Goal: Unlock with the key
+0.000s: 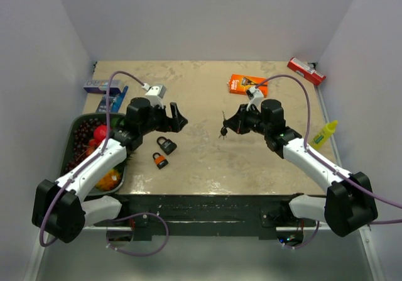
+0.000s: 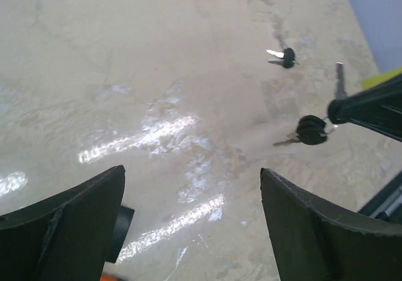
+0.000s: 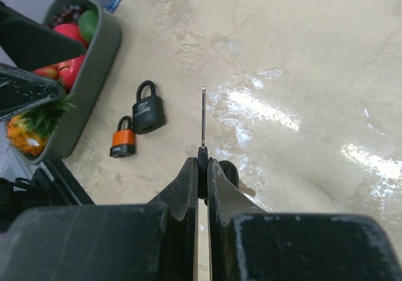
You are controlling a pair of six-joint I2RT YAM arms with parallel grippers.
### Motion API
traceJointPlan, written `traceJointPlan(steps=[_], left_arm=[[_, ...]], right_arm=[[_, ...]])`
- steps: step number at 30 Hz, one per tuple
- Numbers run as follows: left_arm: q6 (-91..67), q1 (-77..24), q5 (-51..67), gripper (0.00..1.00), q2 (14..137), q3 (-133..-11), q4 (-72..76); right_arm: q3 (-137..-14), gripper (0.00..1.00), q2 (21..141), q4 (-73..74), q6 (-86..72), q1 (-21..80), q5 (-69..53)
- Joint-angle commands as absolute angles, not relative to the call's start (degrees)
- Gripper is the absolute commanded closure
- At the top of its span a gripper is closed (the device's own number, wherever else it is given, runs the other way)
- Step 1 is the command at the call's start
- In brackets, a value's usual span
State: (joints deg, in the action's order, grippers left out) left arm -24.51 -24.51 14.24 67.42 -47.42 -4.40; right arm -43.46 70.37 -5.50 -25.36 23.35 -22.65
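Observation:
My right gripper [image 3: 202,161] is shut on the black head of a key [image 3: 203,114], whose thin blade sticks straight out past the fingertips; a second key [image 2: 311,130] hangs below on the same ring. In the top view this gripper [image 1: 225,127] hovers mid-table, facing left. A black padlock [image 3: 147,111] and a smaller orange padlock [image 3: 123,141] lie flat side by side on the table, also seen from above as black padlock [image 1: 166,145] and orange padlock [image 1: 160,160]. My left gripper [image 1: 177,119] stands open and empty just above them, its fingers [image 2: 63,224] wide apart. A loose key [image 2: 282,56] lies farther off.
A grey bin [image 1: 72,146] of toy fruit stands at the left edge. An orange box [image 1: 247,84] lies at the back, a red object [image 1: 306,71] in the far right corner, a yellow bottle [image 1: 325,134] at the right, blue packets [image 1: 103,87] at the back left.

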Motion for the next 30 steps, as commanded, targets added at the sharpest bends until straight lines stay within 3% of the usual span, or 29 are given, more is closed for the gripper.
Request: traceJointPlan(steps=[1,6,17,30], left_arm=[[-30.5,-25.0,1.4,0.09,65.6,-44.1,-9.0],[-34.9,-25.2,-3.3,0.09,66.6,-40.5,-11.8],[-41.5,-25.5,-1.5,0.07,69.3,-33.1,-10.0],[-39.6,-25.5,-0.7,0.09,79.1,-35.6,-4.8]], right_arm=[[-44.5,1.0,69.4,-4.0,-24.3,23.6,-18.7],[-44.3,1.0,69.3,-3.5,-23.2,23.5,-18.4],[-41.9,1.0,68.9,-6.3,-23.5,23.5,-21.6],[-41.5,1.0,68.5,-6.4,-22.9,23.5,-22.2]])
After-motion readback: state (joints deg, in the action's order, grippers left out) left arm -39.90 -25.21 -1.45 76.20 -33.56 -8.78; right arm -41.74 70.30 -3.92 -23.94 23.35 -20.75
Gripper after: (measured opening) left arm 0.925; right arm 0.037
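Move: The black padlock I'm going for lies flat, about 19 cm below my left hand, some 5 cm to its left and 4 cm back. The orange padlock is about 6 cm nearer the base than the black one and 2 cm farther left; the fruit basket stands roughly 27 cm left of my left hand and 8 cm back. From my right hand, which already holds the keys, the black padlock is about 21 cm left, 4 cm back and 18 cm down. I drop my left hand about 16 cm onto the spot over the black padlock, swinging it first some 5 cm left, then drawing it back about 4 cm, easing off near the bottom. As it sinks, the wrist tips the wide-open fingers steeply down and turns counter-clockwise some 20 degrees. My right hand settles about 2 cm lower, still pinching its key. ##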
